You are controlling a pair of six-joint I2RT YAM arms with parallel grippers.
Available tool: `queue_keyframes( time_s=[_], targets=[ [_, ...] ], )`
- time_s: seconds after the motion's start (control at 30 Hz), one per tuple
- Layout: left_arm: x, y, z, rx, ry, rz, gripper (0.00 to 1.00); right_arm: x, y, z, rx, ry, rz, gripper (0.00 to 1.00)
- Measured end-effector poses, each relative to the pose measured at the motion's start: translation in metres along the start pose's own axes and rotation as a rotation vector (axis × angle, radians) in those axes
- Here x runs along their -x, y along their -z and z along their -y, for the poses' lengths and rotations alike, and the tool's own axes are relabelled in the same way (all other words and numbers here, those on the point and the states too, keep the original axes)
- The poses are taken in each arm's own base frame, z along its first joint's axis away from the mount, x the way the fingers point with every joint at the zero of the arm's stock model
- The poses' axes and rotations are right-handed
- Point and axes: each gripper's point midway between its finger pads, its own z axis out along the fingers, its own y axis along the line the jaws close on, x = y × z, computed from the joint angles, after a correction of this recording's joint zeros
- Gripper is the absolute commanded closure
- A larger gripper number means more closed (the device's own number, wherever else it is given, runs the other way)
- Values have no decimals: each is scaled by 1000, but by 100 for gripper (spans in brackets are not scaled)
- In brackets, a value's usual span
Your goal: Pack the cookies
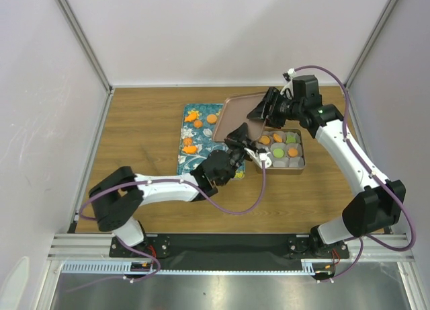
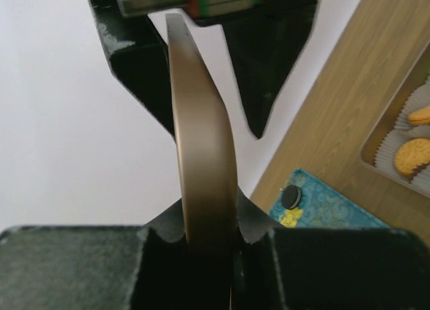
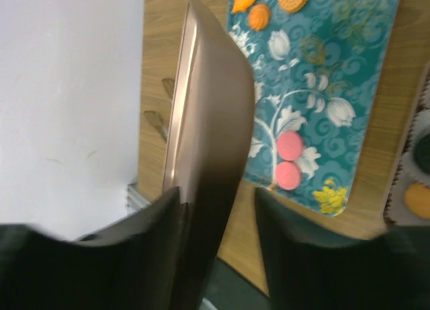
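Note:
A bronze tin lid [image 1: 236, 111] hangs tilted above the table between both grippers. My left gripper [image 1: 238, 136] is shut on the lid's near edge [image 2: 201, 155], with both pads pressed to it. The jaws of my right gripper [image 1: 263, 113] straddle the far edge [image 3: 211, 155]; one finger touches it and the other stands apart, so it is open. Orange cookies [image 1: 212, 118] lie on the teal floral tray [image 1: 188, 159]. On the same tray are two pink cookies [image 3: 290, 145] and a black cookie [image 2: 291, 197]. The open tin [image 1: 304, 159] holds orange and green cookies [image 1: 278, 152] in paper cups.
White walls with metal posts close in the wooden table on three sides. The tin stands just right of the tray, under the lid's right end. The arm bases sit at the near edge.

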Motion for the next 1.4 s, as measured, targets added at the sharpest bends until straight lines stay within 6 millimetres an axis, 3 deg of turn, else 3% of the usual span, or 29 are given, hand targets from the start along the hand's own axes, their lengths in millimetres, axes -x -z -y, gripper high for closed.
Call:
queue_keyframes(
  time_s=[0.03, 0.13, 0.23, 0.4, 0.6, 0.67, 0.77, 0.93, 1.03, 1.13, 1.33, 1.4],
  targets=[
    [1, -1, -3, -17, 24, -6, 100, 1, 1, 1, -12, 15, 4, 33],
    [12, -4, -15, -58, 128, -6, 100, 13, 5, 1, -42, 71, 50, 17],
    [28, -8, -29, -98, 247, 12, 100, 33, 12, 0, -74, 122, 127, 8],
    [49, -13, -28, -215, 431, 36, 100, 70, 44, -6, -124, 181, 312, 2],
    [50, -15, -17, -396, 740, 20, 100, 119, 104, -5, -170, 200, 574, 0],
    [51, -19, -26, -423, 871, 23, 100, 130, 117, 4, -185, 189, 626, 0],
    [56, -31, -48, -444, 1077, 48, 100, 142, 125, 34, -224, 152, 668, 1],
    [71, -56, -58, -520, 1368, 81, 100, 126, 107, 93, -275, 68, 612, 1],
    [70, -71, -38, -593, 1556, 53, 100, 116, 101, 117, -304, 28, 589, 0],
    [55, -87, -7, -648, 1735, -21, 100, 116, 103, 138, -328, -11, 610, 0],
    [11, -102, 81, -732, 2008, -272, 100, 104, 97, 166, -359, -69, 607, 0],
    [5, -103, 100, -753, 2057, -325, 100, 100, 97, 175, -378, -80, 609, 0]
  ],
)
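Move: Gripping the tray-like lid by an edge, the left hand has the cookie box some 15 cm to its right, 5 cm ahead and about 25 cm below. From the same hand the patterned mat's middle lies roughly 9 cm left and 8 cm ahead, with the two pink cookies on it about 7 cm left and 2 cm back, all about as far below. For the right hand, its fingers already opening around the lid, the box is 8 cm to the right, 2 cm ahead and 26 cm down. Rolling the lid over by some 120 degrees, counter-clockwise looking along its fingers, the left hand keeps its pinch, lifts it about 9 cm, then swings it some 11 cm right and 6 cm forward and sinks fast towards the box, fingers ending pointed right. The right hand opens wide, comes free of the lid and draws back about 20 cm to the right, over a high arc and down again. ##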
